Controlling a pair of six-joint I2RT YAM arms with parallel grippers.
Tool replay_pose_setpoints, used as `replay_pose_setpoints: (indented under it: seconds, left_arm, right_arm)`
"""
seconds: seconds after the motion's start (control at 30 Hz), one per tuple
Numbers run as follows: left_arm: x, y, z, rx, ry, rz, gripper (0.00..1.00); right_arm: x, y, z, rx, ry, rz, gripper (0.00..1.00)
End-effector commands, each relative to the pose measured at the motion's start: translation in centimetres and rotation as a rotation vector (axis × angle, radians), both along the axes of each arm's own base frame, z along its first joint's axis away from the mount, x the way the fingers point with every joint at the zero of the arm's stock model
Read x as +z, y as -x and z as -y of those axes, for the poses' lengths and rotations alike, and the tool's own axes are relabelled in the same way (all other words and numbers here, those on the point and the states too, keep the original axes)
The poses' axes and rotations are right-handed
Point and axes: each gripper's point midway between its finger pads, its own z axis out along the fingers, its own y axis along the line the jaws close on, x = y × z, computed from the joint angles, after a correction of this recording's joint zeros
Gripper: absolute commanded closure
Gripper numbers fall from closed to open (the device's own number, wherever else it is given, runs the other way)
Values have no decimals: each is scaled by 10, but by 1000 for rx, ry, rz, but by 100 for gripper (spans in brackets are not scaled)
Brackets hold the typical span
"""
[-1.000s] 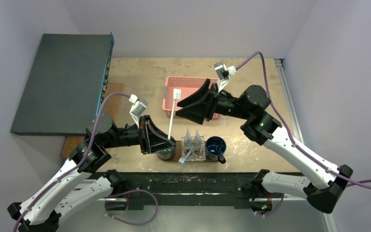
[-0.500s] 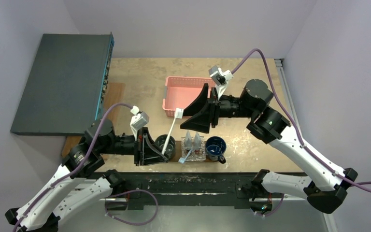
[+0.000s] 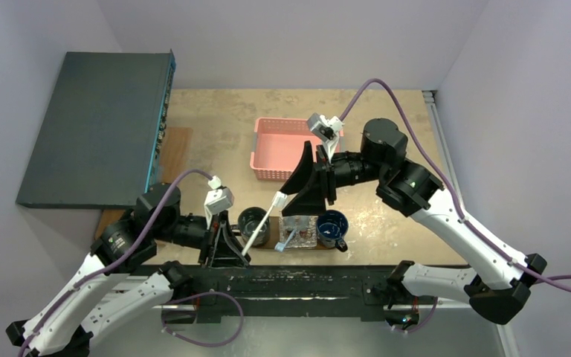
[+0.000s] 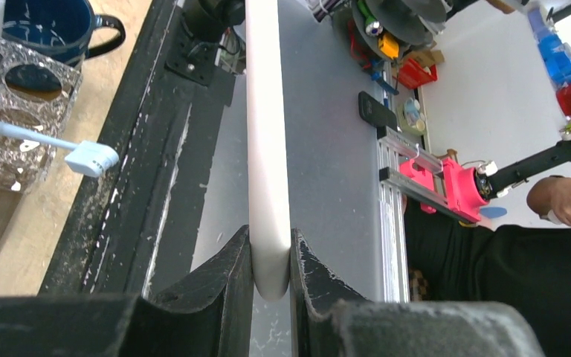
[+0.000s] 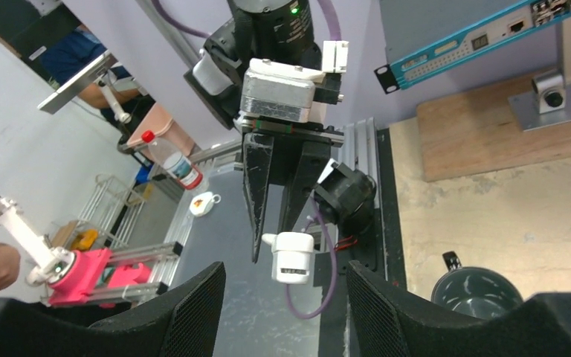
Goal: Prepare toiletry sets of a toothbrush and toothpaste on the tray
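Note:
My left gripper (image 4: pixel 271 249) is shut on the butt of a white toothbrush (image 4: pixel 268 141) at the table's near edge. In the top view the toothbrush (image 3: pixel 262 225) slants up and right from the left gripper (image 3: pixel 232 253) to its head (image 3: pixel 279 198). My right gripper (image 3: pixel 297 195) hangs open just right of that head. In the right wrist view the head (image 5: pixel 294 257) floats between the wide jaws of the right gripper (image 5: pixel 286 297), touching neither. A pale blue toothbrush (image 4: pixel 37 141) lies in a glass holder (image 3: pixel 297 232). The tray (image 3: pixel 273 245) shows only as a brown strip. Toothpaste is partly hidden behind the right gripper.
A pink lattice basket (image 3: pixel 281 145) stands at the back. A dark mug (image 3: pixel 253 222) and a blue mug (image 3: pixel 332 225) flank the glass holder. A grey network switch (image 3: pixel 93 126) fills the left side above a wooden board (image 3: pixel 172 152). The black rail (image 3: pixel 290 279) borders the near edge.
The left gripper has drawn back to the near edge, tilting the white toothbrush lower. The right gripper has swung down and left to the brush head, its jaws spreading wider.

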Motion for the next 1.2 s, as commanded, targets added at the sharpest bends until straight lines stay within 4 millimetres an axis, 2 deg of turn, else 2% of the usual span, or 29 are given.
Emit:
replay_pose_setpoints:
  seconds: [0.0, 0.5, 0.83, 1.17]
  left_arm:
    - [4, 7, -4, -48, -9, 20, 100]
    - [-7, 6, -5, -58, -64, -8, 100]
    - [-9, 7, -8, -52, -78, 2, 100]
    - [-9, 4, -8, -45, -89, 11, 100]
  right_arm:
    - [7, 11, 6, 56, -6, 26, 37]
    - [-21, 7, -3, 93, 56, -51, 45]
    - [-30, 8, -5, 122, 86, -71, 60]
    - [-43, 9, -4, 124, 131, -92, 59]
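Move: The white toothbrush's head, held up by the left hand, stands about 3 cm to the right hand's left, level fore and aft and roughly 1 cm lower, just off its open fingertips. From the left hand that head is some 11 cm ahead, 7 cm right and 8 cm up. Some 30 cm below the right hand and 5 cm back are the grey mug, 9 cm left, the blue mug, 12 cm right, and the clear holder, 2 cm right. Still pinching the toothbrush handle, the left hand sinks about 2 cm, edges left, and tips its fingers some 5 degrees farther down. The right hand follows the brush head down about 4 cm, rolling and turning slightly, and its jaws narrow by about a third around the head without shutting; contact there can't be made out. ##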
